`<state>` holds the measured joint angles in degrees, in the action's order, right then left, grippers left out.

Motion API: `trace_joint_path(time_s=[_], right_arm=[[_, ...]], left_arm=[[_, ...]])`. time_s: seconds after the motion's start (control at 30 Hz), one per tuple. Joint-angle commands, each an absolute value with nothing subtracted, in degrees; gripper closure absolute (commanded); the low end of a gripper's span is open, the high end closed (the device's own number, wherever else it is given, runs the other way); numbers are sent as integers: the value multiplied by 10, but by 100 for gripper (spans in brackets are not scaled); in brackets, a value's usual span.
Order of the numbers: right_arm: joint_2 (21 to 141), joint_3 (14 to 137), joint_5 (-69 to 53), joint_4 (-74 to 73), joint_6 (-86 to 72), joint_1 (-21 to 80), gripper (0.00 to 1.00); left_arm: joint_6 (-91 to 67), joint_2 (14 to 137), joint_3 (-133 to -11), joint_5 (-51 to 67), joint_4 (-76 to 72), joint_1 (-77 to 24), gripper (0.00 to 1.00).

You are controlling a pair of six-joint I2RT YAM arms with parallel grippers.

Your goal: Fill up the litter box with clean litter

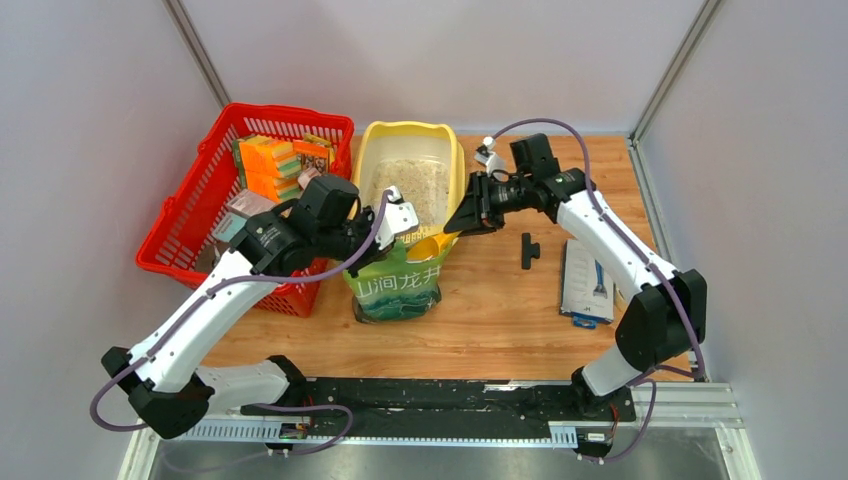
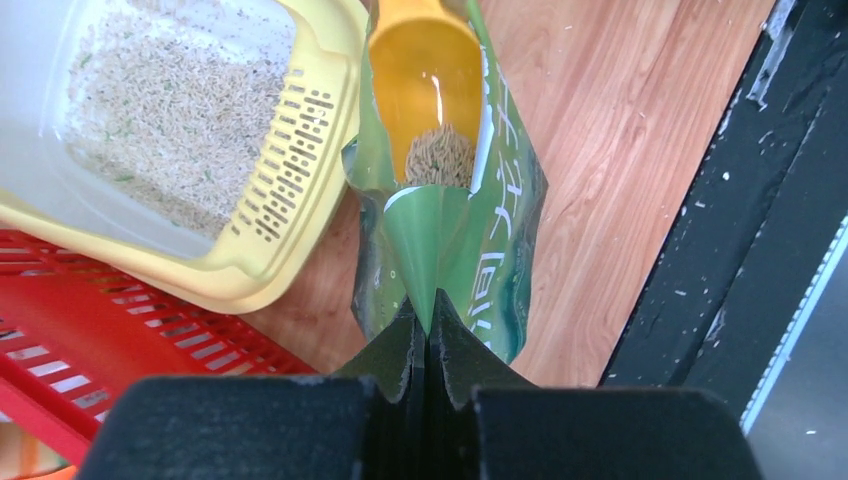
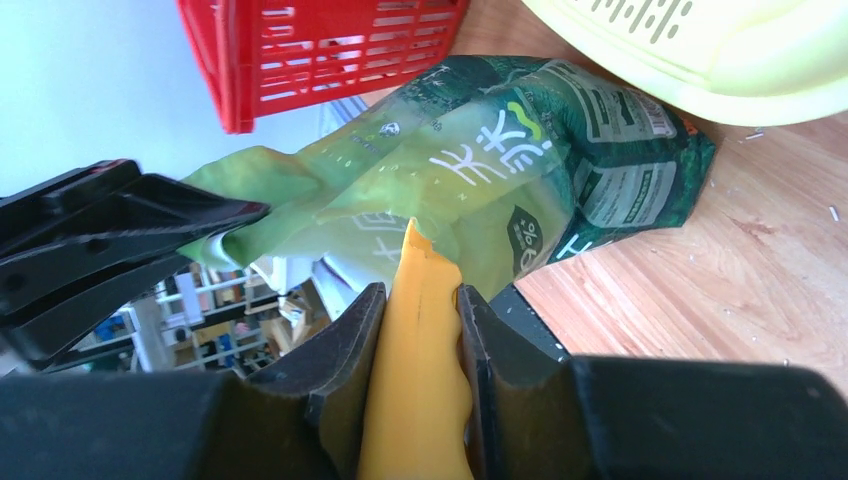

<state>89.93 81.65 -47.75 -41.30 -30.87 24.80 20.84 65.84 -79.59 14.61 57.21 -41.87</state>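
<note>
The pale yellow litter box (image 1: 372,150) stands at the back centre with a layer of clean litter (image 1: 418,188) in it; the left wrist view shows its slotted lip (image 2: 290,150) and the litter (image 2: 160,110). A green pouch (image 1: 395,285) stands just in front of it. My left gripper (image 1: 400,220) is shut on the pouch's top edge (image 2: 432,270), holding the mouth open. My right gripper (image 1: 463,220) is shut on the handle of a yellow scoop (image 3: 415,380). The scoop (image 2: 425,90) sits inside the pouch mouth with some litter (image 2: 440,158) in its bowl.
A red mesh basket (image 1: 185,215) with coloured boxes stands left of the litter box, near the pouch's side. A small black T-shaped part (image 1: 529,250) and a flat packaged item (image 1: 587,282) lie on the wooden table at right. A black rail (image 1: 450,395) runs along the near edge.
</note>
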Motion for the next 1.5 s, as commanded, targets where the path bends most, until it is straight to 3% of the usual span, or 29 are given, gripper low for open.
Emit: trace_joint_path(time_s=[0.0, 0.33, 0.67, 1.2, 1.47], right_arm=[[871, 800, -535, -350, -315, 191, 100], [876, 752, -649, -271, -358, 164, 100], [882, 750, -666, -207, -471, 133, 100], [832, 796, -599, -314, -402, 133, 100], [816, 808, -460, -381, -346, 171, 100]], left_arm=[[282, 615, -875, 178, 555, -423, 100], [336, 634, -900, 178, 606, -424, 100], [333, 634, -897, 172, 592, -423, 100], [366, 645, -927, 124, 622, -423, 100], [355, 670, -935, 141, 599, -428, 100]])
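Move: From the right hand, which already holds the yellow scoop with its bowl in the bag's mouth, the litter box's middle lies about 13 cm ahead, 9 cm left and 18 cm below. The green bag's body is some 11 cm left, 8 cm back and 10 cm below; the small black holder sits about 18 cm right, 2 cm back. From the left hand, pinching the bag's rim, the box is about 17 cm ahead and 4 cm right. The right hand lifts the scoop about 5 cm and draws it right, bowl tipping up, while the left keeps pinching the rim. ##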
